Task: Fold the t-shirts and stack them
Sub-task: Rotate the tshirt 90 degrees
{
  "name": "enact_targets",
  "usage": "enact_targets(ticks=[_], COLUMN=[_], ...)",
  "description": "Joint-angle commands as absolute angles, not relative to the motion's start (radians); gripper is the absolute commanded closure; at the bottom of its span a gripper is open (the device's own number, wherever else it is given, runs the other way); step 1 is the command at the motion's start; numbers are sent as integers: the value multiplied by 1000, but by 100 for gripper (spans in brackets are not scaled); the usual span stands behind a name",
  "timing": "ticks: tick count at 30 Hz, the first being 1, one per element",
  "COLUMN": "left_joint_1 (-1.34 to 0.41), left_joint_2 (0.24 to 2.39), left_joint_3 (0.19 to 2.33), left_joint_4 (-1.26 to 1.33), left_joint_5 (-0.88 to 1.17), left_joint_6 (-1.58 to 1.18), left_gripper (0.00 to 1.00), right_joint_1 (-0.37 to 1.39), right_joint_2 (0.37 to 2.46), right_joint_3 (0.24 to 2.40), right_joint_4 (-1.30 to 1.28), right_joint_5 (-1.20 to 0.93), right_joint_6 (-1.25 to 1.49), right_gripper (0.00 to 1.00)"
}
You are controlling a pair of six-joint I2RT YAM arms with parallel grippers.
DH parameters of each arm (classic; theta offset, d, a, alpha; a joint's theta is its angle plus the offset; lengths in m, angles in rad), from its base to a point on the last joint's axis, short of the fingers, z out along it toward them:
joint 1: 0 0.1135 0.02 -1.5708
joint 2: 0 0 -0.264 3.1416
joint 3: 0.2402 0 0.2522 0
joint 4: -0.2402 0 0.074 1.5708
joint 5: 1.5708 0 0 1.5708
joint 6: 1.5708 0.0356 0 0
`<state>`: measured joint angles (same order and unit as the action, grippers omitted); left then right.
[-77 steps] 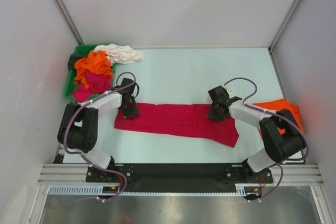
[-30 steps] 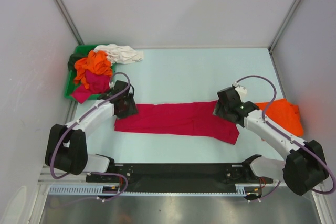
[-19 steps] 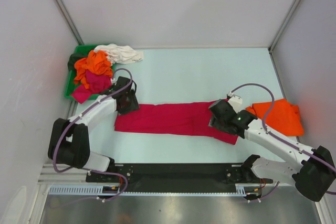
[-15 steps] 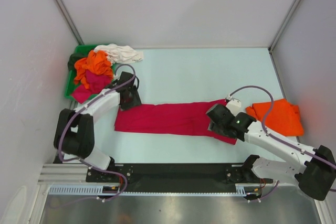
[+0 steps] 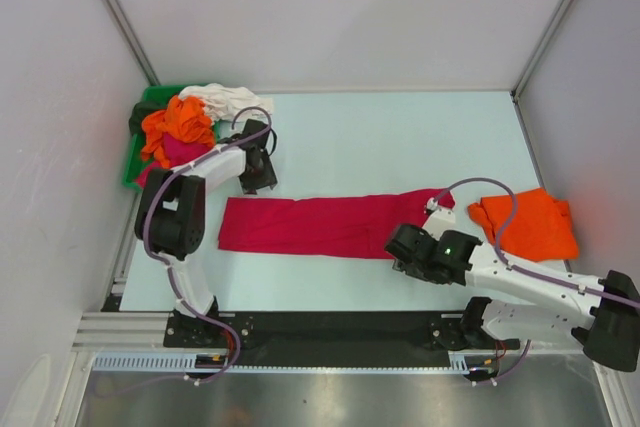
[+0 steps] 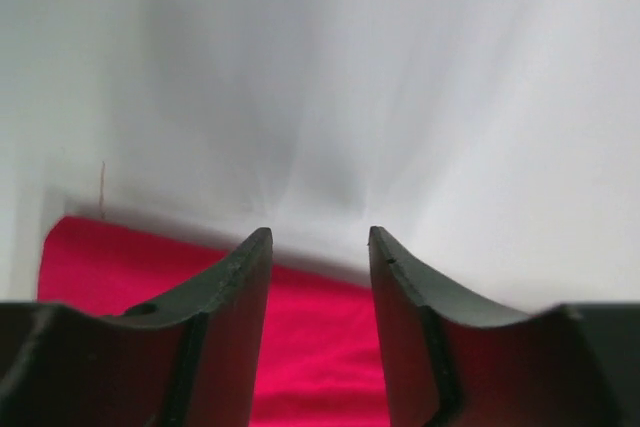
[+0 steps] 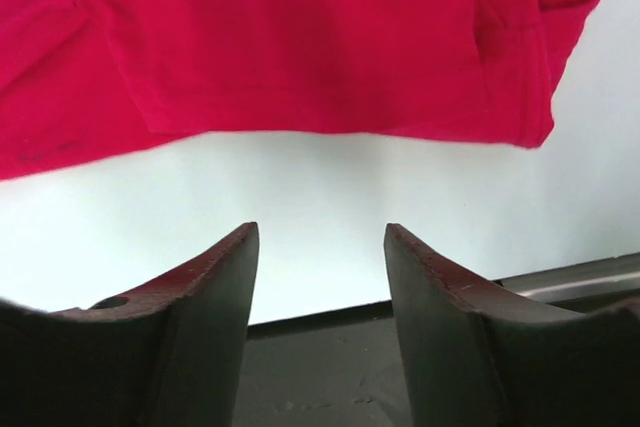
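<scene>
A large crimson-red t-shirt (image 5: pixel 320 225) lies folded into a long strip across the table. My left gripper (image 5: pixel 261 181) stands open just beyond the strip's left end, nothing between its fingers (image 6: pixel 320 237); red cloth (image 6: pixel 315 357) shows below them. My right gripper (image 5: pixel 400 246) is open and empty at the strip's near edge, towards its right end. In the right wrist view the red shirt (image 7: pixel 300 37) lies beyond the open gripper (image 7: pixel 320 232). A folded orange t-shirt (image 5: pixel 527 224) rests at the far right.
At the back left a green bin (image 5: pixel 132 169) holds a heap of orange (image 5: pixel 178 122), magenta (image 5: pixel 180 153) and dark (image 5: pixel 140 117) shirts, with a white one (image 5: pixel 235 100) spilling over its rim. A black rail (image 5: pixel 330 325) runs along the table's near edge.
The left gripper has moved off the shirt's left end towards the back. The right gripper has moved towards the near edge, off the shirt's right end. Both jaws have opened wider.
</scene>
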<state>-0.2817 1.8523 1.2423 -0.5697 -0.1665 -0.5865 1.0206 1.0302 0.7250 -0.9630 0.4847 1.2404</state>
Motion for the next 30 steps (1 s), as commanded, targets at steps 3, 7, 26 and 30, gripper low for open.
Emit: enact_targets(ticks=[3, 7, 26, 30], left_joint_1=[-209, -178, -173, -198], left_joint_2=[1902, 1913, 1919, 1875], left_joint_3=[1330, 1341, 1240, 1195], left_joint_4=[-571, -565, -537, -522], left_joint_5=[-189, -189, -144, -143], left_joint_6=[-585, -565, -572, -572], left_gripper=[67, 93, 100, 100], right_joint_1=[1115, 1137, 1146, 1086], right_joint_2=[1046, 1058, 1178, 1271], right_joint_3=[703, 687, 656, 683], right_joint_4=[-999, -989, -954, -882], right_joint_5=[543, 543, 552, 551], right_joint_6=[1393, 1413, 1523, 1456], right_gripper=[49, 71, 100, 100])
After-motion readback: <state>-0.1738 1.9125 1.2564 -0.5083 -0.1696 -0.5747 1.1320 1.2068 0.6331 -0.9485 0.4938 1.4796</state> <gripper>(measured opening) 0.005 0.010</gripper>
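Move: The folded t-shirt lies flat between my hands. Its middle is about 9 cm back and 13 cm to the right of my left hand, 2 cm below. The green bin stands some 12 cm ahead and 16 cm left of that hand. From my right hand the shirt's middle lies roughly 14 cm ahead, 12 cm left and 7 cm below; the orange folded shirt is about 15 cm ahead and 21 cm to the right. I shut both empty grippers, outside the red shirt. My left hand slides about 4 cm left and a little forward beyond its far edge, toward the far-left corner's side, then sinks until the closed tips are at the table. My right hand draws back some 3 cm from the near edge while sinking about 5 cm, tips stopping just above the table. ##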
